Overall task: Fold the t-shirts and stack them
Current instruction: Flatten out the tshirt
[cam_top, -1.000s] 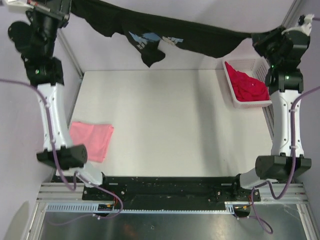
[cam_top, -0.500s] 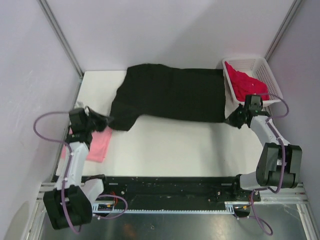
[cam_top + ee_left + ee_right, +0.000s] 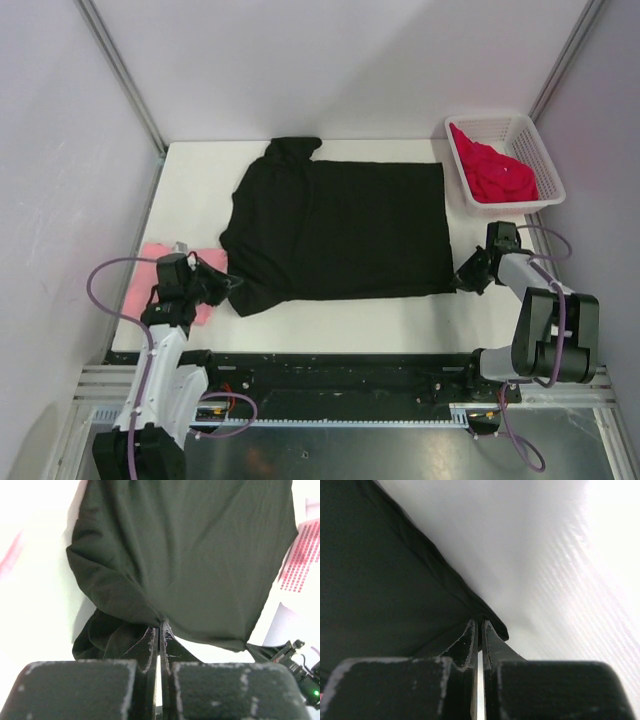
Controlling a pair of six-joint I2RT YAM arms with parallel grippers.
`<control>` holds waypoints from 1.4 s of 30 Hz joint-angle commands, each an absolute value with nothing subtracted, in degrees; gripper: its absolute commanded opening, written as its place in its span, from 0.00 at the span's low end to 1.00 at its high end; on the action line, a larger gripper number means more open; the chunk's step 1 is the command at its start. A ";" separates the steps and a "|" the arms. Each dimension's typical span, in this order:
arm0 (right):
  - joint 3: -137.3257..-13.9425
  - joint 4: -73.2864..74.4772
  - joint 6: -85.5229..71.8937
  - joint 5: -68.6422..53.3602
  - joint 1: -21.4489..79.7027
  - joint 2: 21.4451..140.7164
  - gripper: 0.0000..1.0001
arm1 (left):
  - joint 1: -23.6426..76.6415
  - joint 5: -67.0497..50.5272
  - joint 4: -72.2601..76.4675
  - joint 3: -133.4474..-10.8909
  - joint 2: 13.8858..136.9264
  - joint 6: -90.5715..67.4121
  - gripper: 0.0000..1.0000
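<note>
The black t-shirt [image 3: 340,228] lies spread flat across the middle of the white table, print side hidden. My left gripper [image 3: 232,284] is shut on its near left corner, beside a sleeve; the cloth [image 3: 190,560] fans away from the pinched fingers [image 3: 150,642]. My right gripper [image 3: 462,272] is shut on the near right corner, where the black hem [image 3: 385,580] meets the fingertips [image 3: 470,635]. A pink t-shirt [image 3: 150,262] lies folded at the table's left edge, partly under the left arm. A crimson-red t-shirt [image 3: 492,170] is piled in the basket.
The white lattice basket [image 3: 540,152] stands at the back right corner. Metal frame posts rise at the back left [image 3: 120,70] and back right [image 3: 565,55]. The table's near edge meets a black rail [image 3: 340,360] between the arm bases.
One second ago both arms held the black t-shirt stretched high in the air. They have since swung it down onto the table and drawn it toward the near edge, flattening it.
</note>
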State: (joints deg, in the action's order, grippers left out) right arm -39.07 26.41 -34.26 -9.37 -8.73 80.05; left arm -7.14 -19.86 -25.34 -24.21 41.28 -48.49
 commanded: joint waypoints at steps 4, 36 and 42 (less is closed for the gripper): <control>-37.48 32.04 -34.38 -1.82 -12.97 74.10 0.00 | 3.13 -14.42 -31.46 -22.48 35.79 -50.53 0.00; -37.70 28.49 -34.51 -2.57 -15.42 73.12 0.00 | 37.76 11.29 -39.65 -32.99 37.07 -47.07 0.48; -38.18 27.88 -34.89 -1.74 -13.46 74.13 0.00 | 45.14 23.16 -44.80 -37.56 40.37 -49.61 0.49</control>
State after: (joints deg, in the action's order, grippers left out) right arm -36.86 29.69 -35.35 -2.70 -14.61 74.04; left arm 43.09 12.19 -41.32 -34.39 38.74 -49.06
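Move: My left fingers pinch the black t-shirt's near left corner, some 8 cm above the table; the landing spot lies about 7 cm back and 8 cm right. The folded pink t-shirt lies some 17 cm to the left, level with that hand. My right fingers hold the near right corner almost on the table; its pull spot is about 3 cm back and 5 cm right, the white basket 34 cm ahead and 13 cm right. I draw both held corners to the right and back together, my left hand about 8 cm right and 7 cm back while sinking a little, my right hand about 5 cm right before easing slightly forward and left, still pinching. Low over the table, my left fingers open to about half and let go of the cloth, then that hand rises some 5 cm, rolling left side up and swung clockwise roughly 25 degrees. ##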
